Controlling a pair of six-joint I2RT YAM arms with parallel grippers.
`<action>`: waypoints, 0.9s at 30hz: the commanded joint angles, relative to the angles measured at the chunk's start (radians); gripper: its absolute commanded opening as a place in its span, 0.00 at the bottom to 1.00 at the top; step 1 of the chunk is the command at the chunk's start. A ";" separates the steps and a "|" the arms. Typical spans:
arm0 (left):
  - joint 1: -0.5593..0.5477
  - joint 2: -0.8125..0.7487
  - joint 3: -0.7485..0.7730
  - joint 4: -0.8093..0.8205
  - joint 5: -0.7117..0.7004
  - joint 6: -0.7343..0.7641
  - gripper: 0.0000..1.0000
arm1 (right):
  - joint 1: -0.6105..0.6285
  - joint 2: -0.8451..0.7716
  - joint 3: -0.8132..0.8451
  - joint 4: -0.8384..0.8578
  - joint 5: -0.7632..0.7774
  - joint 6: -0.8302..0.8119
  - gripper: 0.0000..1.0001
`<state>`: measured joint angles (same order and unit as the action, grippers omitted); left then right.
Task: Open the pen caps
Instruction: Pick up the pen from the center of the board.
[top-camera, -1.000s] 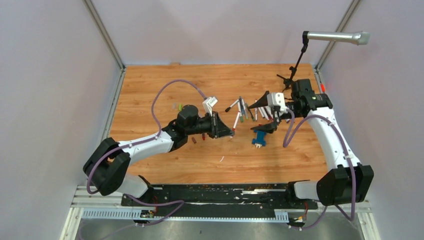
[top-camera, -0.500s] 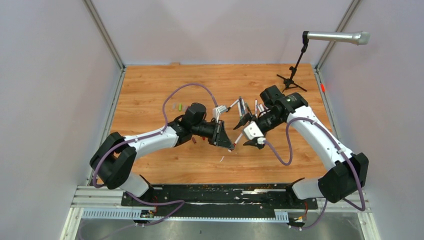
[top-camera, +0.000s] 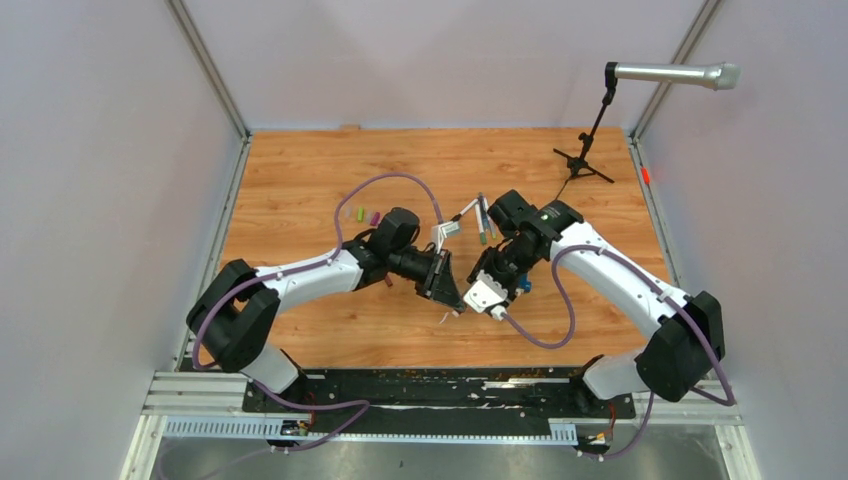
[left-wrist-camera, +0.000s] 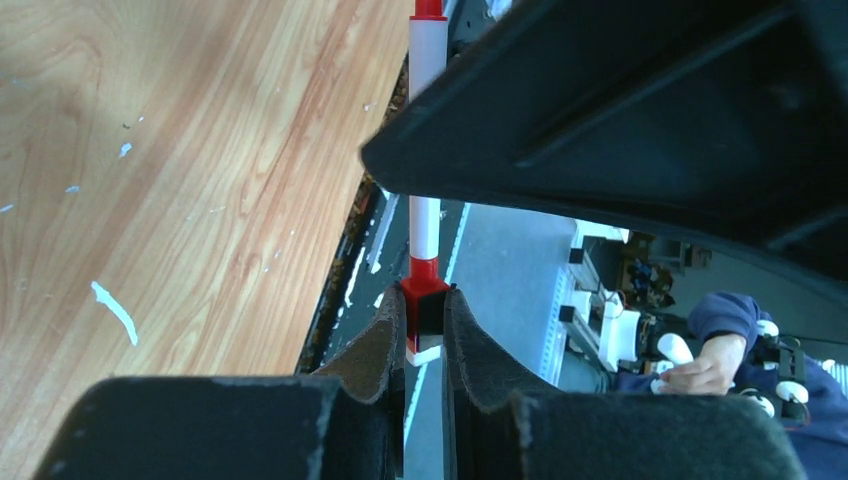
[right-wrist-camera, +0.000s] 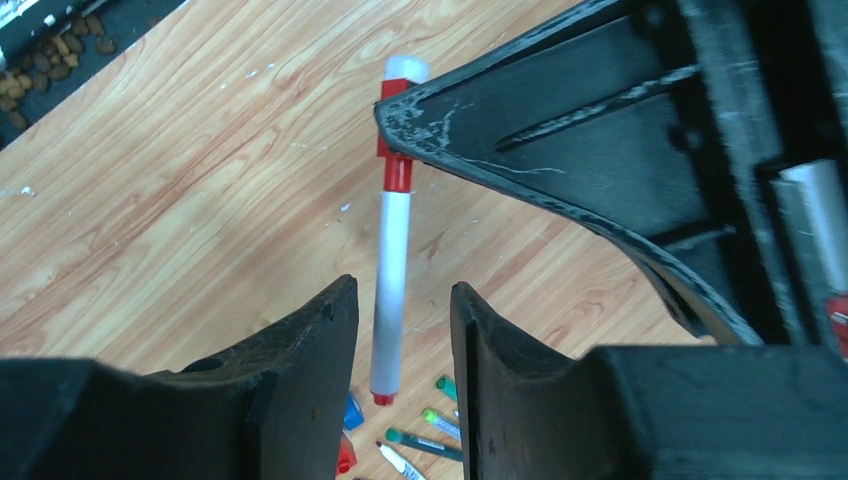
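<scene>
A white pen (right-wrist-camera: 390, 280) with a red pen cap (left-wrist-camera: 424, 295) hangs in the air between the two arms. My left gripper (left-wrist-camera: 424, 305) is shut on that red cap end, and the barrel (left-wrist-camera: 425, 225) runs away from its jaws. My right gripper (right-wrist-camera: 400, 300) stands open around the white barrel, with a gap on each side. In the top view both grippers meet over the table's middle, the left gripper (top-camera: 452, 296) to the left of the pen. Loose green and purple pen caps (top-camera: 360, 214) lie at the back left.
Several other pens (top-camera: 485, 215) lie behind the grippers, also seen under the right gripper as pens (right-wrist-camera: 430, 432) next to a blue-and-red block (right-wrist-camera: 347, 425). A microphone stand (top-camera: 585, 155) is at the back right. The table's front edge (left-wrist-camera: 350, 250) runs close by.
The right arm moved down and slightly nearer beside the left gripper, and its jaws narrowed around the pen barrel. The left arm shifted slightly right and nearer with the pen.
</scene>
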<state>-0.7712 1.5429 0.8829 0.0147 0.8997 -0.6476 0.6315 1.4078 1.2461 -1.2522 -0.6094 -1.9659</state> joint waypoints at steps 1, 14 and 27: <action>-0.005 -0.007 0.043 -0.002 0.039 0.027 0.04 | 0.027 0.003 -0.035 0.051 0.083 -0.011 0.39; -0.006 -0.112 0.003 0.052 -0.024 -0.011 0.50 | 0.063 -0.061 -0.076 0.060 0.051 0.104 0.00; -0.004 -0.630 -0.343 0.584 -0.588 -0.232 1.00 | -0.351 -0.379 -0.363 0.409 -0.677 1.069 0.00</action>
<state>-0.7773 0.9649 0.6350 0.3309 0.5465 -0.7448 0.4042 1.1065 0.9653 -1.1309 -0.9100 -1.5326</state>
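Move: The red capped marker is held by its cap in the left fingers. Its middle lies about 3 cm ahead, 1 cm right and 1 cm above the left hand. From the right hand, which is half open around the barrel, the marker's middle is about 3 cm below, 1 cm back and 1 cm left. The blue toy car stands some 11 cm ahead and 10 cm right of the right hand, and a white scrap some 8 cm to its left, level with it; both are about 15 cm below. The right fingers pinch the marker's white barrel after sinking about 2 cm, while the left hand stays put with its hold on the cap. Then the left fingers spread wide, let go and pull up about 12 cm and somewhat left, tilting. The right hand keeps the marker and draws back, right and up, roughly 3 cm each way, turning clockwise and tipping. ##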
